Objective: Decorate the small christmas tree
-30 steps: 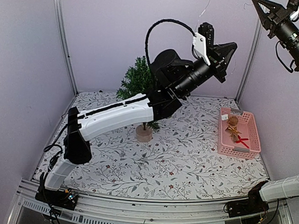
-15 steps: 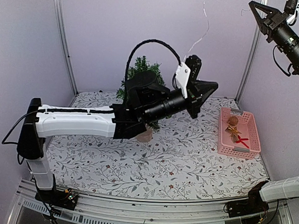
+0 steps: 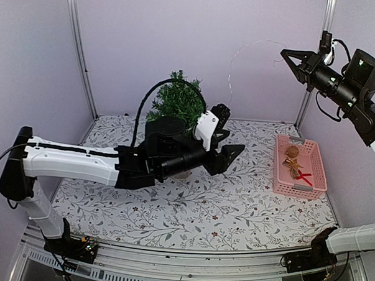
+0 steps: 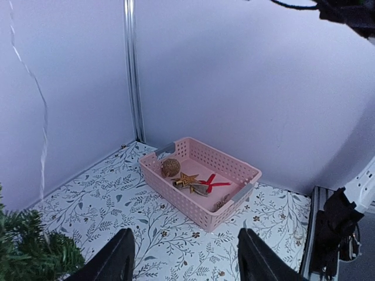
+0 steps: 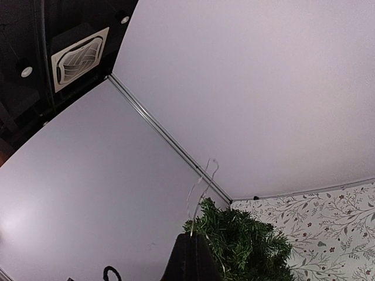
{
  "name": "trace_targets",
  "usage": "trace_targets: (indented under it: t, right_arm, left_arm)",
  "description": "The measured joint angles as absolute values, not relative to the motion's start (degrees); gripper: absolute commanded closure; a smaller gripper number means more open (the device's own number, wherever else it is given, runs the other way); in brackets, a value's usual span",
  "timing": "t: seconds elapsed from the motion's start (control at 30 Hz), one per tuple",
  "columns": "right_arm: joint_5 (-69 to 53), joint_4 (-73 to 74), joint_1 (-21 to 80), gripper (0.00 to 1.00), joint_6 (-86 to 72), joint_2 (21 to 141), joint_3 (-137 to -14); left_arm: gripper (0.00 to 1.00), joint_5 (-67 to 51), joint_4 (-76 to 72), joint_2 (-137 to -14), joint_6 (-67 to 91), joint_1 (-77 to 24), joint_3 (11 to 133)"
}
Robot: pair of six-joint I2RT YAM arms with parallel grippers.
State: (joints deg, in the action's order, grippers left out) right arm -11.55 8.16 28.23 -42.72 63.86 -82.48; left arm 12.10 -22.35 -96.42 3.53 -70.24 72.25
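The small christmas tree (image 3: 175, 100) stands at the back of the table, partly hidden by my left arm; its branches also show in the wrist views (image 4: 26, 252) (image 5: 249, 249). My left gripper (image 3: 232, 148) (image 4: 186, 259) hovers low to the right of the tree, open, with nothing between its fingers and the table showing in the gap. My right gripper (image 3: 284, 54) (image 5: 196, 249) is raised at the upper right and shut on a thin pale wire (image 5: 203, 186). From there the wire (image 3: 231, 71) arcs left and hangs down toward the tree, and it also shows in front of the back wall.
A pink basket (image 3: 279, 175) (image 4: 176, 190) sits at the table's right side, holding a brown ball (image 4: 170, 167), a gold star (image 4: 186, 180) and a red bow (image 4: 212, 183). Purple walls with metal corner posts enclose the floral tabletop.
My left arm has come down from high up to low beside the tree, and its gripper has opened. My right gripper has lowered and swung left, still carrying the wire.
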Motion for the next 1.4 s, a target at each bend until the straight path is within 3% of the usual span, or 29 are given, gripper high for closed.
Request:
trace_targets:
  t: [0.3, 0.6, 0.83, 1.13, 1.4]
  right_arm:
    - [-10.76, 10.37, 28.23, 1.00, -43.70, 62.98, -77.32]
    - [-13.61, 13.78, 28.23, 1.00, -40.64, 63.42, -77.17]
    - [-16.64, 16.47, 28.23, 1.00, -35.42, 62.67, -77.17]
    - [-20.40, 16.64, 28.23, 1.00, -32.71, 61.08, -77.17]
    - [-24.56, 15.94, 28.23, 1.00, -31.40, 61.01, -75.81]
  left_arm:
    - [0.40, 21.82, -13.47, -81.52, 3.53, -75.42, 67.99]
    - [0.57, 24.73, -6.02, -98.63, -5.39, -75.55, 102.24]
    - [0.69, 18.61, 5.61, -107.15, 0.21, -73.69, 117.60]
    - [0.71, 9.89, 14.09, -108.92, 10.04, -68.05, 119.66]
    - [0.72, 3.97, 12.45, -108.86, 14.33, -67.42, 118.17]
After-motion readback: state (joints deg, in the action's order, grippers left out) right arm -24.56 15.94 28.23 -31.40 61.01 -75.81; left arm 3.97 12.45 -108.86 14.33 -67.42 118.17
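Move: The thin shiny string is still pinched in the right fingertips; that spot lies about 8 cm ahead of the open left hand, 9 cm to its right and 20 cm above it. The tree stands some 13 cm ahead of the left hand, 17 cm to its left, its middle 12 cm lower. The basket is about 15 cm ahead, 27 cm right and 29 cm below. From the right hand, the tree's middle is roughly 5 cm ahead, 25 cm left and 33 cm below. The string stays pinched in the shut right fingers as that hand lowers it about 7 cm, then eases back and slightly left while rolling its left side down and turning counter-clockwise. To meet the string there, the left hand first swings left and back, climbs steeply with a swing back to the right, then settles some 13 cm higher, its fingers narrowing to about half their gap and tipping down; contact with the string can't be made out. ##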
